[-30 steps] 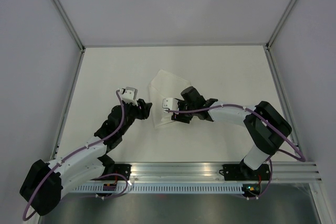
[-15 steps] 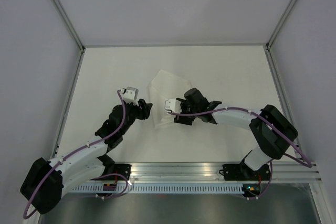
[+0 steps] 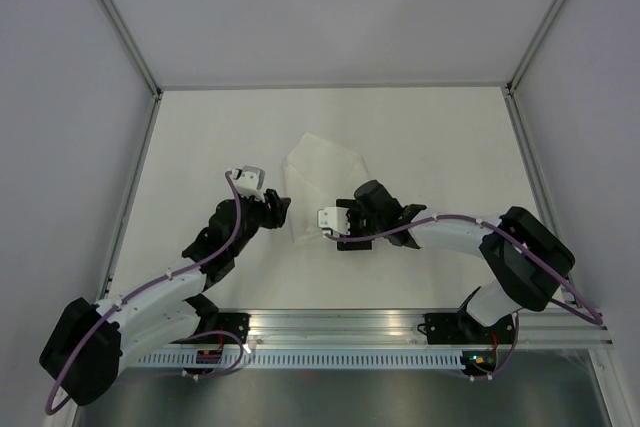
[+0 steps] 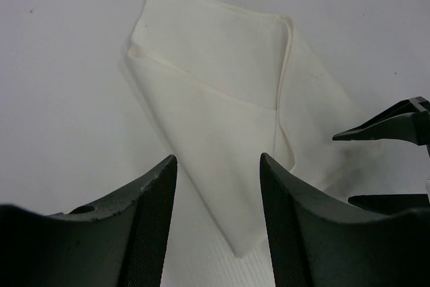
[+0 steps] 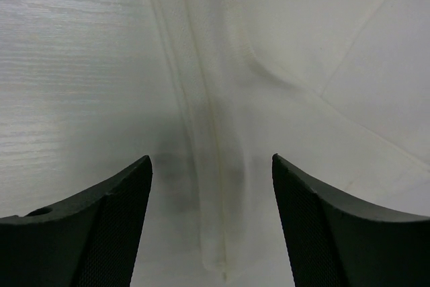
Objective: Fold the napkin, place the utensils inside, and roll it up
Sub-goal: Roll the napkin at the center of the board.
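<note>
The white napkin (image 3: 318, 179) lies folded on the table, with layered edges showing in the left wrist view (image 4: 222, 85). My left gripper (image 3: 282, 209) is open and empty at the napkin's left near side; it is held above the table, not around the napkin's near corner. My right gripper (image 3: 337, 231) is open and empty, low over the napkin's near right edge. In the right wrist view a folded hem of the napkin (image 5: 302, 65) runs between the fingers (image 5: 211, 158). The right gripper's fingers (image 4: 396, 117) also show in the left wrist view. No utensils are in view.
The white table (image 3: 200, 137) is enclosed by a metal frame with grey walls (image 3: 130, 57). Both arm bases sit on the rail (image 3: 400, 325) at the near edge.
My right gripper has moved toward the near edge of the napkin, away from its middle. My left gripper has barely moved. The napkin lies as before.
</note>
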Available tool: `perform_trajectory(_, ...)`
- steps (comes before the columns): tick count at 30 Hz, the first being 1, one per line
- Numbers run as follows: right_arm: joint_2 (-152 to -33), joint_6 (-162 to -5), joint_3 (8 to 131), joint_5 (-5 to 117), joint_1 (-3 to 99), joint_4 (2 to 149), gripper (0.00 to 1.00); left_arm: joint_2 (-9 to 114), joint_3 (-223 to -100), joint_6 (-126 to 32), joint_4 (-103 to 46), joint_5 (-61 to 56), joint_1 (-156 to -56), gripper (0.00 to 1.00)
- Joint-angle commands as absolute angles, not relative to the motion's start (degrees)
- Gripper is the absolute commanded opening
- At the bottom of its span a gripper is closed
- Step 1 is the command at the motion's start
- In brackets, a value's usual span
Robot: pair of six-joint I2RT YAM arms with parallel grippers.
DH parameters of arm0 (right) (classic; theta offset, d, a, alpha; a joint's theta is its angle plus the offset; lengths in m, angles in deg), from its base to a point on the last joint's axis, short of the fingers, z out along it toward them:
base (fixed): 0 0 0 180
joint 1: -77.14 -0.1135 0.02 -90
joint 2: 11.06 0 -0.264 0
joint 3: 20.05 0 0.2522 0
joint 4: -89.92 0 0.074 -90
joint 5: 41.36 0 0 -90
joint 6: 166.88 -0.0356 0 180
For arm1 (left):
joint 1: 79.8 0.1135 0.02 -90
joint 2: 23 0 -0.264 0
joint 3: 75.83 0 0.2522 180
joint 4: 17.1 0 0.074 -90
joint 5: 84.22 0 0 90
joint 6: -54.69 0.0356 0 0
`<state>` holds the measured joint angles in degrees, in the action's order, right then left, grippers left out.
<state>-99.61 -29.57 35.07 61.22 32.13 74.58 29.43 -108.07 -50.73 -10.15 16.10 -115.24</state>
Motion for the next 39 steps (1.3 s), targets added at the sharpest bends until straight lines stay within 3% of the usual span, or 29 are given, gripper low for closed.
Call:
perform_trajectory(1, -99.6, -27.0, 34.2, 59.8, 31.2, 80.3, 0.77, 30.1, -110.2, -50.3, -7.9, 15.8, -115.4, 0.57)
perform_trajectory(8, -102.7, -24.2, 33.3, 57.6, 30.4, 81.3, 0.7, 30.8, -110.8, -50.1, -7.9, 15.8, -115.4, 0.57)
perform_trajectory(12, -102.5, -23.6, 32.4, 57.6, 30.2, 81.2, 0.57, 31.1, -110.6, -50.2, -7.7, 15.8, -115.4, 0.57)
perform_trajectory(25, -103.8, -19.8, 31.8, 56.1, 29.9, 76.5, 0.42, 31.4, -110.2, -51.1, -7.7, 15.3, -115.5, 0.57)
perform_trajectory(28, -104.1, -19.0, 31.2, 56.0, 29.9, 74.6, 0.35, 31.4, -110.2, -51.2, -7.9, 15.1, -115.4, 0.56)
perform_trajectory(32, -103.2, -19.0, 30.6, 56.6, 30.0, 73.8, 0.18, 31.5, -110.5, -51.4, -7.9, 14.9, -115.5, 0.56)
perform_trajectory(39, -101.8, -19.5, 30.3, 57.9, 30.0, 71.8, 0.13, 32.9, -110.8, -52.0, -7.5, 14.1, -115.6, 0.56)
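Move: Between the open right fingers, about 1 cm ahead of the hand point and 2 cm below it, runs the napkin's rolled near edge. From the right hand, the napkin's near left corner is about 12 cm left and 3 cm back, and its far corner some 21 cm ahead and 9 cm left, both about 3 cm lower. From the left hand, the part of the rolled edge at the right fingers lies roughly 15 cm right, 3 cm back and 13 cm below. Closing around the napkin's rolled near edge, the right hand first eases about 1 cm forward and left, then slips back to the right while sinking, some 1.5 cm lower in all. Its wrist turns roughly 10 degrees, partly counter-clockwise. The fingers go from wide open to nearly shut, pinching the cloth between the tips. ##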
